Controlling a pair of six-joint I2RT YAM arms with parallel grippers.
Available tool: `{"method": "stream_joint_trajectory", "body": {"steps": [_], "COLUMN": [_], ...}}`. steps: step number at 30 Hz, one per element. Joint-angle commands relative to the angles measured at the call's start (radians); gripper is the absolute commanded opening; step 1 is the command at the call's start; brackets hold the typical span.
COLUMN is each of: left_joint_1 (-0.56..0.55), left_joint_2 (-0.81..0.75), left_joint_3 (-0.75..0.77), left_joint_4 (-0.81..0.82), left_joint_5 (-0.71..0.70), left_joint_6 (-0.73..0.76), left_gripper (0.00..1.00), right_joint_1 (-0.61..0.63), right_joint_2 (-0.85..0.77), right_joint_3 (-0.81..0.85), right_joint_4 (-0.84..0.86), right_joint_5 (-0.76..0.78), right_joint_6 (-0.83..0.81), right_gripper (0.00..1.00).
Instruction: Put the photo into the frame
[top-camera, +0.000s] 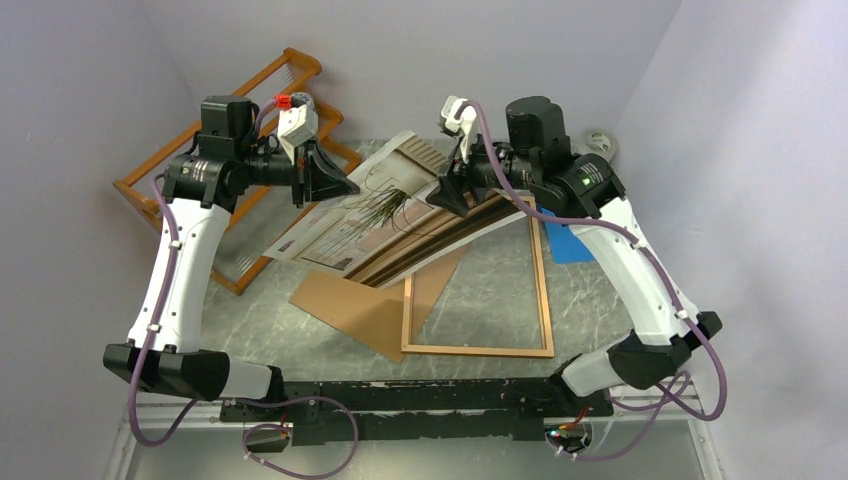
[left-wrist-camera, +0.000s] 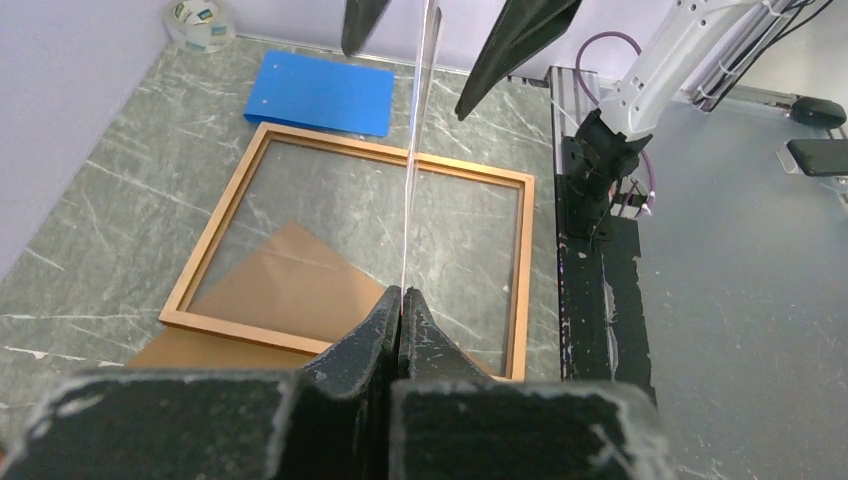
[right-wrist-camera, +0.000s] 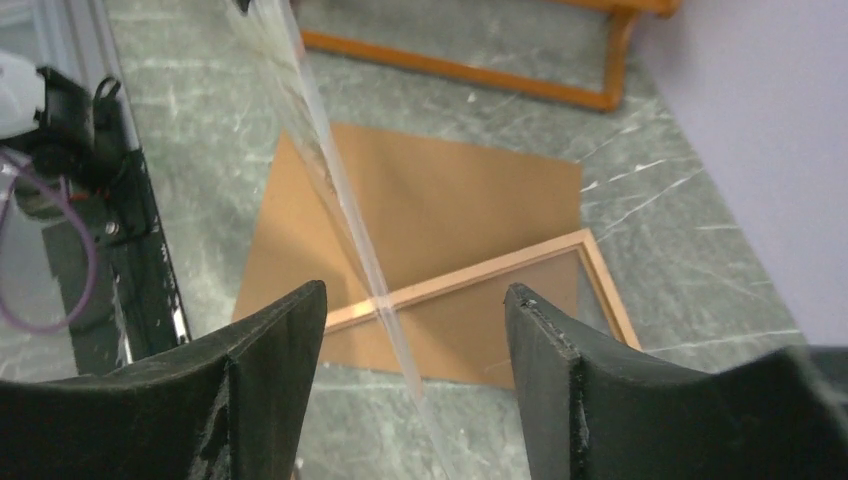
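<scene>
The photo (top-camera: 390, 215) is held in the air, tilted, above the back of the table. My left gripper (top-camera: 350, 187) is shut on its left edge; in the left wrist view the fingers (left-wrist-camera: 403, 295) pinch the sheet, which shows edge-on as a thin line (left-wrist-camera: 415, 150). My right gripper (top-camera: 440, 195) is open at the photo's right side; in the right wrist view the paper's edge (right-wrist-camera: 330, 180) runs between its spread fingers (right-wrist-camera: 415, 290) without touching them. The frame (top-camera: 478, 350) lies flat below, also showing in the left wrist view (left-wrist-camera: 213, 225) and the right wrist view (right-wrist-camera: 470, 275).
A plain brown backing board (top-camera: 360, 300) lies partly under the frame's left corner (right-wrist-camera: 440, 200). An orange wooden rack (top-camera: 290, 70) stands at the back left. A blue sheet (left-wrist-camera: 320, 93) and a tape roll (left-wrist-camera: 200, 22) lie at the back right.
</scene>
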Motion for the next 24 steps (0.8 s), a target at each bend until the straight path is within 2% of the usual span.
{"method": "stream_joint_trajectory", "body": {"steps": [1,3,10,12,13,15,17,18,21,24], "left_joint_1": [-0.005,-0.005,-0.005,-0.005,-0.005,-0.005,-0.005,-0.005,-0.005,-0.005], "left_joint_2": [-0.021,-0.018,-0.041,-0.048,-0.051,-0.054,-0.058,-0.066,-0.109,-0.163], "left_joint_3": [0.006,0.005,-0.027,-0.038,-0.043,-0.048,-0.052,-0.059,-0.099,-0.153], "left_joint_4": [-0.026,-0.029,0.049,0.068,0.079,0.098,0.121,0.152,0.264,0.355], "left_joint_5": [0.036,0.029,-0.008,-0.016,-0.021,-0.034,-0.060,-0.084,-0.177,-0.312], "left_joint_6": [0.056,0.055,-0.036,-0.048,-0.056,-0.073,-0.105,-0.146,-0.250,-0.351], "left_gripper": [0.02,0.03,0.03,0.03,0.06,0.24,0.58,0.66,0.83,0.93], "right_joint_1": [0.000,0.000,-0.005,-0.007,-0.008,-0.011,-0.014,-0.016,-0.017,-0.017], "right_joint_2": [0.011,0.006,-0.029,-0.037,-0.042,-0.054,-0.070,-0.080,-0.118,-0.163], "right_joint_3": [0.039,0.033,0.010,0.007,0.005,-0.001,-0.010,-0.018,-0.047,-0.083], "right_joint_4": [-0.080,-0.083,-0.082,-0.082,-0.079,-0.064,-0.043,-0.027,0.018,0.089], "right_joint_5": [-0.089,-0.101,-0.083,-0.069,-0.056,-0.030,0.015,0.044,0.138,0.279], "right_joint_6": [-0.023,-0.029,-0.046,-0.047,-0.047,-0.041,-0.032,-0.026,-0.013,-0.006], "right_gripper": [0.59,0.44,0.17,0.05,0.00,0.00,0.00,0.00,0.00,0.00]}}
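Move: Hanging from the shut left fingers, the photo has its middle about 7 cm right of that hand, 2 cm back and 6 cm lower. From the open right hand, with the far edge already between its fingers, that middle lies some 8 cm left, 2 cm back and 6 cm down. The empty frame is roughly 10 cm right of the right hand and level with it, and the brown board about 10 cm left and 1 cm back, both some 40 cm below. The right hand eases back and down about 2 cm each and shuts its fingers on the photo's far edge, towards the right-hand corner, then draws the photo about 3 cm to the right, towards the side where the frame lies, rising slightly. Only once that pinch is closed does the left hand, nearly in place, open wide and let go of the photo's left edge, then edge forward 1.5 cm while turning about 10 degrees counter-clockwise. ##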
